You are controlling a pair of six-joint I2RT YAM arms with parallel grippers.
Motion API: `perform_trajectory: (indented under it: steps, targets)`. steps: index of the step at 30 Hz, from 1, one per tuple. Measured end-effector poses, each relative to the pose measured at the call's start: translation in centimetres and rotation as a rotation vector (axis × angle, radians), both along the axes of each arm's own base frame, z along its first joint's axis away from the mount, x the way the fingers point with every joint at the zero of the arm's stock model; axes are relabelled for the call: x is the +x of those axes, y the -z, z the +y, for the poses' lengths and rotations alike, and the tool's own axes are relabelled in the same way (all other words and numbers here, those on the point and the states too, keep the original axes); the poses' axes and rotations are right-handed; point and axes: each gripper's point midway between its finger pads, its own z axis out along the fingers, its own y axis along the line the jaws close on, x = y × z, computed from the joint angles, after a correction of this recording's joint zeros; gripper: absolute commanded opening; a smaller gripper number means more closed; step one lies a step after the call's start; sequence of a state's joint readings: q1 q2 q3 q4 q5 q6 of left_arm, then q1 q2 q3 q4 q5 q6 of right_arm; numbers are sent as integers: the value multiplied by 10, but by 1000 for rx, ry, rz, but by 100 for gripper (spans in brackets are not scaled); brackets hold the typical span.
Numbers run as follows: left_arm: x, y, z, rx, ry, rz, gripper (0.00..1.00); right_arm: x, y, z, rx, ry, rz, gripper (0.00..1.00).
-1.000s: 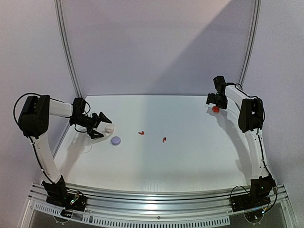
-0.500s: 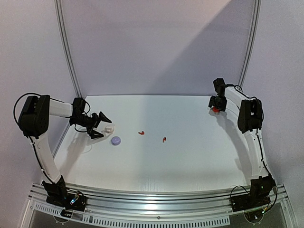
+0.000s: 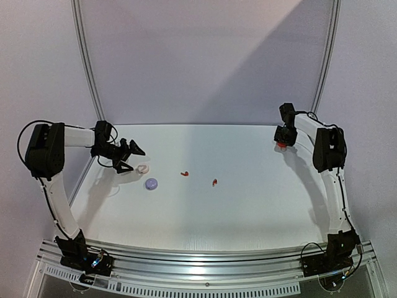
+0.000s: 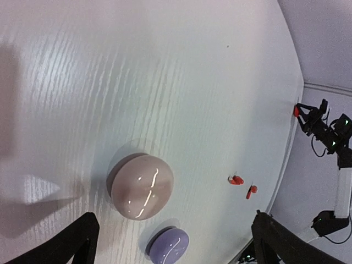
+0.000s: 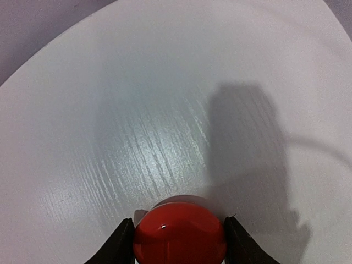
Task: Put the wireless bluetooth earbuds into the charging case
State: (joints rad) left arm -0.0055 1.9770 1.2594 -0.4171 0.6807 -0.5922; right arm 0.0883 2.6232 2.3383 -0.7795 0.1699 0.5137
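Two red earbuds (image 3: pixel 184 173) (image 3: pixel 214 182) lie apart from each other at mid-table; the left wrist view shows them too (image 4: pixel 236 180) (image 4: pixel 251 191). A red round charging case (image 5: pixel 180 238) sits at the far right (image 3: pixel 282 144). My right gripper (image 5: pixel 180 245) has both fingers against its sides, shut on it. My left gripper (image 4: pixel 175 220) hangs wide open above a pinkish round case (image 4: pixel 142 186) and a lilac round case (image 4: pixel 169 246), touching neither. Both of these cases are closed.
In the top view the pinkish case (image 3: pixel 143 168) and the lilac case (image 3: pixel 151 183) sit close together at the left. The red case is near the table's right edge (image 3: pixel 296 155), next to the wall frame.
My right gripper's fingers have closed in onto the red case. My left gripper has shifted a little toward the back of the table, staying wide open.
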Motion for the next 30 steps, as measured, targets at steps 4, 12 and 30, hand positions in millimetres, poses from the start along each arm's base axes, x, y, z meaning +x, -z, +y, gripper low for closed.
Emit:
perform_trajectory:
  steps: [4,12,30]
  targets:
    - [11,-17,2,46,55,-95,99,-9,-4,7,51,4,6,31]
    - [3,-67,10,179,234,-334,99,-13,-73,37,148,-30,-108,29]
    - [-72,-351,-122,428,501,-1704,97,-177,-424,320,669,-537,-794,25]
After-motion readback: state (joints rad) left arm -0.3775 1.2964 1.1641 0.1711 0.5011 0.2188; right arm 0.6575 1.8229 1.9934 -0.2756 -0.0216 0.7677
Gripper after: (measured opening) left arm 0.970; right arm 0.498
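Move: The red case is already gripped in my right hand at the far right. My open left hand will meet it; from there the case lies about 67 cm right, 17 cm ahead and 3 cm lower. The white case sits some 3 cm right of my left hand, 2 cm back and 3 cm below, the purple case about 7 cm right and 10 cm back. From my right hand the nearer red earbud lies roughly 32 cm left and 26 cm back, the other 44 cm left and 21 cm back. I keep the red case pinched in my right hand and lift it off the table, first nearly straight up, then sweeping left and back as well: about 42 cm up, 32 cm left, 18 cm back, fingers swinging up and round to the left. My left hand, wide open, rises some 35 cm away from the white case, then drifts right and back towards the red one, tipping up nearly 100 degrees. ##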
